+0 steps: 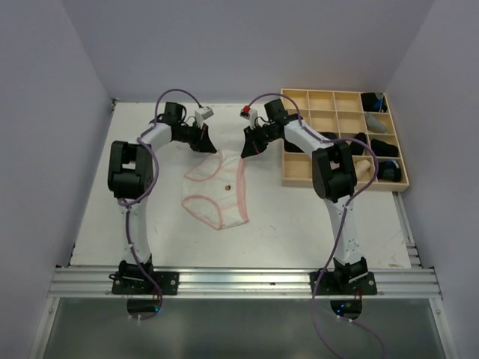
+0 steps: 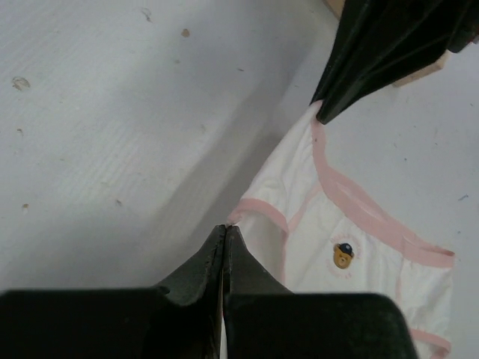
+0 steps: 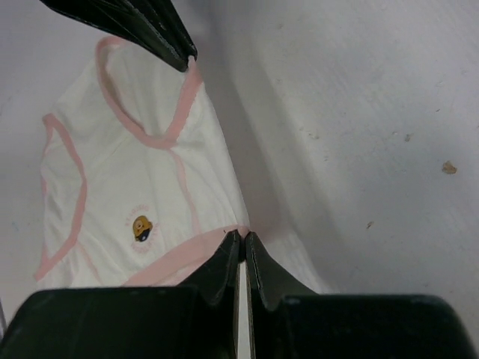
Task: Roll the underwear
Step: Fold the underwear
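Observation:
A whitish underwear [image 1: 217,191] with pink edging and a small bear print lies flat in the middle of the table. My left gripper [image 1: 210,144] is shut on its far left leg-opening corner, with the jaws [image 2: 226,229] pinching the pink edge of the underwear [image 2: 352,247]. My right gripper [image 1: 246,151] is shut on the far right waistband corner. There the tips [image 3: 243,236] clamp the pink band of the underwear [image 3: 135,172]. Each wrist view shows the other gripper's dark fingers [image 2: 359,67] [image 3: 142,26] at the opposite corner.
A pale wooden grid tray [image 1: 308,142] stands at the back right, close to the right arm. Several dark rolled pieces [image 1: 373,101] fill its right-hand compartments. Grey walls close in the table on the left, back and right.

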Action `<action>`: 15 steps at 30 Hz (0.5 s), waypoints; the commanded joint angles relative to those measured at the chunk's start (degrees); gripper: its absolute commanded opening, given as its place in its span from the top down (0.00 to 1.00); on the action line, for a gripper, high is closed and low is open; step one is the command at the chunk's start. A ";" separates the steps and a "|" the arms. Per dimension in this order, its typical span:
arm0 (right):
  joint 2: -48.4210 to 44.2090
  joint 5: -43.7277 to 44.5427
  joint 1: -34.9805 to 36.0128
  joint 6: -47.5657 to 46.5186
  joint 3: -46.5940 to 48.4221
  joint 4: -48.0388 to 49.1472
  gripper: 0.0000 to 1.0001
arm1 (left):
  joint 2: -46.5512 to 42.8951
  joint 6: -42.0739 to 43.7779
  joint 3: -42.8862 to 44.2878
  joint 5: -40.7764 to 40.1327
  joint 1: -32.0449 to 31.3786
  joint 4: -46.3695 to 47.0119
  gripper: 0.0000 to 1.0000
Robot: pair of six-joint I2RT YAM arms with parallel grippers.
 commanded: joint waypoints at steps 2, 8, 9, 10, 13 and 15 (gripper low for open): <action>-9.54 -4.94 -0.23 -0.23 -3.73 1.99 1.00 | -12.84 5.75 -8.33 1.98 -0.14 3.28 1.00; -12.80 -11.09 0.30 -6.11 -8.48 -4.77 1.00 | -20.41 11.91 -18.09 5.06 -1.10 -3.90 1.00; -13.06 -11.44 0.74 -8.55 -9.01 -7.13 1.00 | -22.07 12.62 -19.24 5.06 -1.37 -4.19 1.00; -14.02 -11.27 1.35 -10.06 -9.63 -8.45 1.00 | -23.22 12.88 -22.29 5.06 -1.54 -4.10 1.00; -16.48 -10.14 3.11 -15.07 -13.40 -11.54 1.00 | -26.91 13.15 -27.31 5.58 -1.90 -4.10 1.00; -17.98 -9.52 4.16 -17.18 -16.99 -11.55 1.00 | -29.37 14.46 -29.34 5.76 -2.16 -5.59 1.00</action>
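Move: Both hands already pinch the underwear's far edge, raised about 4 cm off the table. Its near edge, where that edge is being taken, lies some 25 cm back and 5 cm right of the left hand, and 23 cm back and 2 cm left of the right. The bear badge is roughly 11 cm back and 4 cm right of the left hand. The wooden organizer's middle stands about 30 cm right and 8 cm ahead of the right hand. Both hands, fingers shut, carry the far edge back towards the near edge, left 12 cm, right 9, arching upward. ##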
